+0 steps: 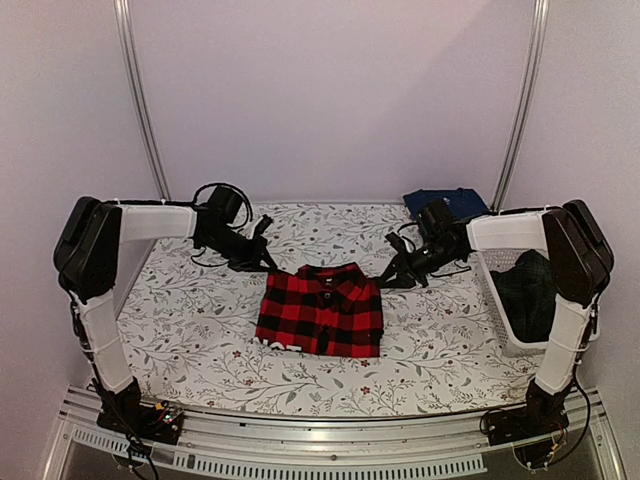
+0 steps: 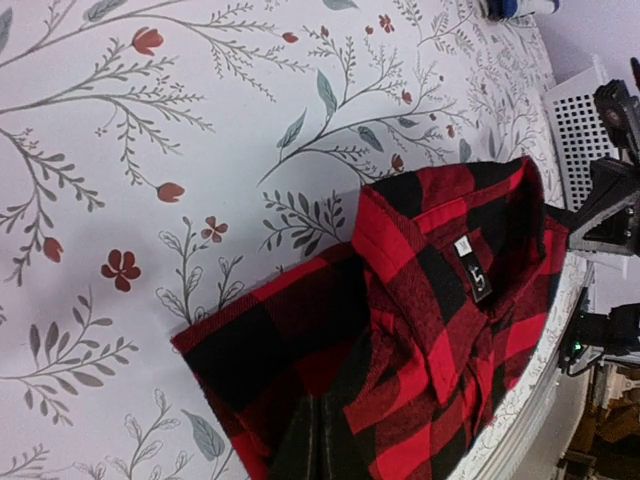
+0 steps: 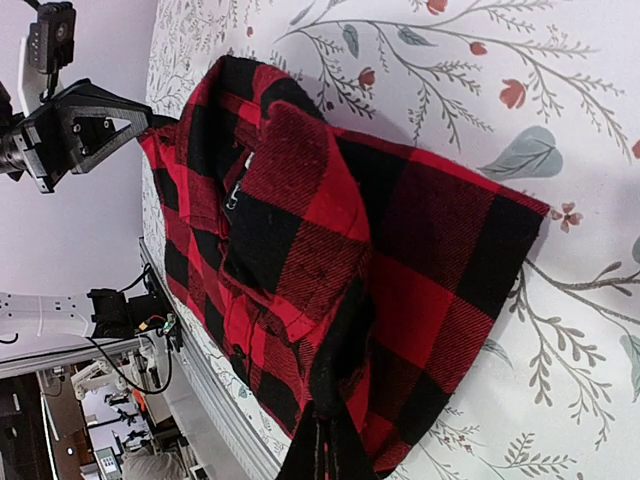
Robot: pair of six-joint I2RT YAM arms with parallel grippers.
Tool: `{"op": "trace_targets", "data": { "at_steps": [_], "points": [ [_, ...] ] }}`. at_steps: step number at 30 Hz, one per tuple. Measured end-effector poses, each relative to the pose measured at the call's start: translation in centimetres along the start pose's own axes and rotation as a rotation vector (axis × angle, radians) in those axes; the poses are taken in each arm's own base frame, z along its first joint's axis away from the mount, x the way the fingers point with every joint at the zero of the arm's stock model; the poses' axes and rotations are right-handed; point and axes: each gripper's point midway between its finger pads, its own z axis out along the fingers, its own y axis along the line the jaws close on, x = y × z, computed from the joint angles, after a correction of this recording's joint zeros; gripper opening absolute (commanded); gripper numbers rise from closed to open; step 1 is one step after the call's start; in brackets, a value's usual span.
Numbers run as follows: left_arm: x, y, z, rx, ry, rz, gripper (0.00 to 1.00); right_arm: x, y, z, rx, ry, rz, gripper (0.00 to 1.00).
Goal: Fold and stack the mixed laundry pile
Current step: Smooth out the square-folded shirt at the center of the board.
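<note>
The red-and-black checked flannel shirt (image 1: 320,310) lies folded in the middle of the table, collar toward the back. My left gripper (image 1: 268,262) sits at its far left corner. In the left wrist view the left gripper (image 2: 316,398) is shut, with a fold of the shirt (image 2: 440,320) pinched between the tips. My right gripper (image 1: 386,279) is at the far right corner. In the right wrist view the right gripper (image 3: 323,408) is shut on a raised ridge of the shirt (image 3: 300,230). A dark green-navy plaid garment (image 1: 527,292) lies in the basket. A navy folded garment (image 1: 446,202) rests at the back right.
A white lattice basket (image 1: 497,300) stands along the table's right edge. The floral table cloth (image 1: 190,330) covers the table. A metal rail (image 1: 330,450) runs along the near edge, with both arm bases on it.
</note>
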Motion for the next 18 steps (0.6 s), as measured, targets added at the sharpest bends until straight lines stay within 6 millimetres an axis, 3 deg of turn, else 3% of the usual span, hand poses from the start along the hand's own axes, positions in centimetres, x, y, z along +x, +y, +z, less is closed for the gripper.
{"op": "trace_targets", "data": {
  "at_steps": [3, 7, 13, 18],
  "points": [
    [-0.6, 0.6, -1.3, 0.0, -0.029, -0.008, 0.0, -1.0, 1.2, -0.6, -0.005, -0.031, -0.025, 0.0],
    [-0.1, 3.0, -0.9, -0.017, -0.022, -0.049, 0.0, -2.1, 1.2, -0.4, 0.005, -0.057, -0.036, 0.0],
    [1.5, 5.5, 2.5, -0.016, 0.04, -0.094, 0.0, -2.5, -2.9, 2.2, 0.096, -0.043, 0.03, 0.0],
    [1.3, 4.4, 2.6, -0.004, 0.032, -0.064, 0.0, -2.5, -3.8, 2.1, 0.142, -0.048, 0.04, 0.0]
  ]
}}
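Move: Both my hands, already shut on the far corners of the folded red-black shirt, hover some 5 cm over the board. The shirt's middle lies about 10 cm right of my left hand and 9 cm nearer my base, and from my right hand about 13 cm left and 7 cm back. The collar is some 11 cm left of my right hand, 1 cm farther out and 3 cm down; the folded blue shirt about 20 cm ahead and 13 cm right of it. I keep both far corners of the shirt pinched, lift a touch more, then bring the two hands down together onto or close to the board, about 5 cm below where they began. On the way my right hand reaches some 3 cm forward, while my left swings 3 cm left and eases partly back, drawing the corners slightly apart; at the very end both start up again by about a centimetre or less. ##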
